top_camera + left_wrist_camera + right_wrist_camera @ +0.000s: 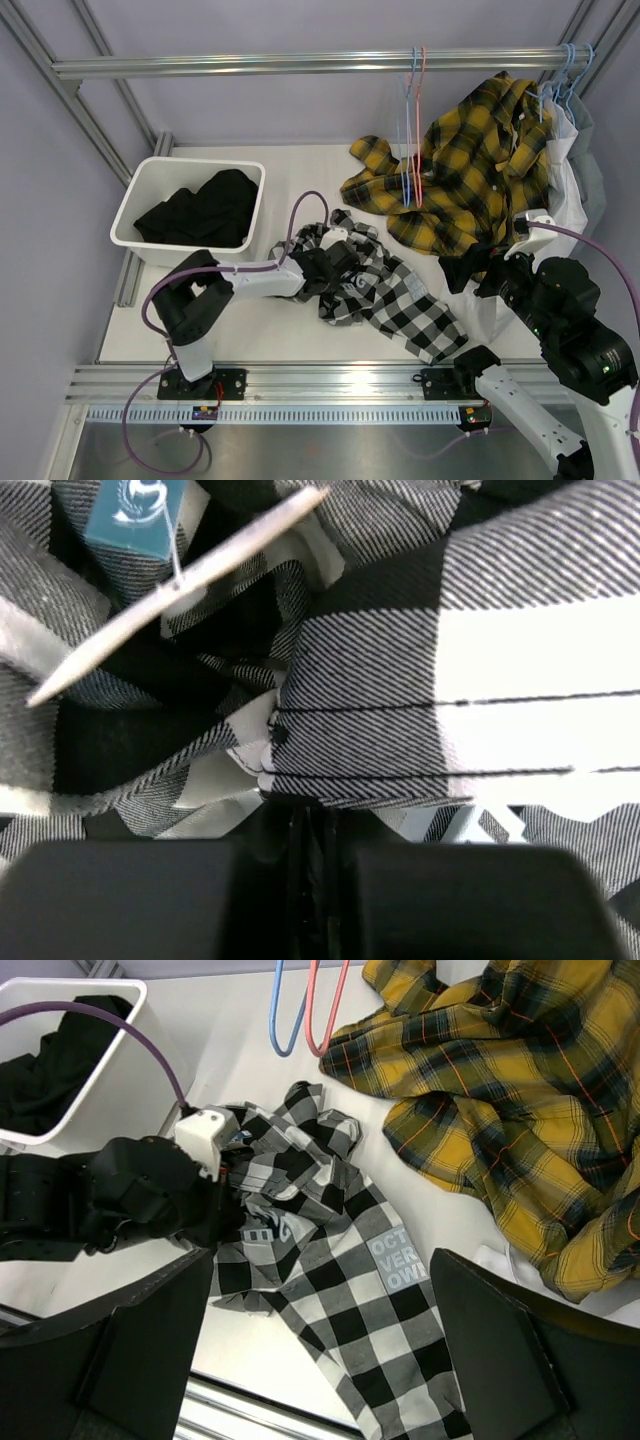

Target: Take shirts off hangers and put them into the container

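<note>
The black-and-white checked shirt [400, 300] [330, 1250] lies crumpled on the table, off any hanger. My left gripper [335, 262] [305, 850] is pressed into its upper left folds, jaws shut with a fold of the checked cloth [520, 710] pinched between them. My right gripper [480, 275] [320, 1360] hovers wide open to the right of the shirt, holding nothing. The white container [140, 215] [100, 1070] at back left holds the black shirt [200, 210]. A yellow-and-black plaid shirt [470, 180] [500, 1090] hangs at the right and spills onto the table.
A pink hanger [421, 120] [325, 1010] and a blue hanger [408, 130] [285, 1010] hang bare from the metal rail [300, 65]. A white shirt [570, 190] hangs on blue hangers [565, 70] at far right. A metal frame rail runs along the table's near edge.
</note>
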`<control>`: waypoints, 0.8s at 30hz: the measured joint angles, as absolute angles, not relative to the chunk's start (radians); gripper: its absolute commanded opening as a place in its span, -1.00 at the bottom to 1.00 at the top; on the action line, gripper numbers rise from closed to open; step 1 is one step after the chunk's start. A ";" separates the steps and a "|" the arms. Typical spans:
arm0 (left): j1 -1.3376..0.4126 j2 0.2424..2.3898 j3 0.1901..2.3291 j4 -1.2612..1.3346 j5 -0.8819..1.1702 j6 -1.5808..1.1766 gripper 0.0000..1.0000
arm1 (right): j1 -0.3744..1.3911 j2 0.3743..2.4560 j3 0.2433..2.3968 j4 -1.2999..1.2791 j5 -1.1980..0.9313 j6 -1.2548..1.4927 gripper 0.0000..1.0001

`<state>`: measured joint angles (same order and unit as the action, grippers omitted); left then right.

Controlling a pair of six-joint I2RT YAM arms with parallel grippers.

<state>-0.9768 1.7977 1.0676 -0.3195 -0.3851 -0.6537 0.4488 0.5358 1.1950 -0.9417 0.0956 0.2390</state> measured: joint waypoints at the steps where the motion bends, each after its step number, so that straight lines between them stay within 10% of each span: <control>1: -0.980 1.782 1.055 -0.315 -0.391 -0.651 -1.00 | 0.449 0.535 1.195 -0.945 0.096 0.237 0.99; 13: -0.948 1.268 1.387 -0.689 -0.675 -0.544 -1.00 | 0.449 0.565 1.205 -0.940 0.094 0.189 0.99; 24: -0.329 1.145 1.480 -0.809 -0.728 -0.381 -1.00 | 0.449 0.594 1.253 -0.907 0.086 0.168 0.99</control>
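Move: The checked black-and-white shirt is already pinched in the left fingers, low over the table. The white container lies about 31 cm to that hand's left, 12 cm farther out and some 4 cm higher, with the black shirt in it about 29 cm left and 12 cm out. The yellow plaid shirt hangs roughly 20 cm right, 15 cm out and 12 cm up. From the idle right hand the container is some 48 cm left, 21 cm ahead and 27 cm below. Keep the left gripper shut on the checked shirt and hoist it fast, about 35 cm, bearing a little forward; near the top, sweep about 30 cm left to bring the bunch over the container. On the way tip the fingers up towards level, some 35 degrees, and swing the hand counter-clockwise by roughly 40. ##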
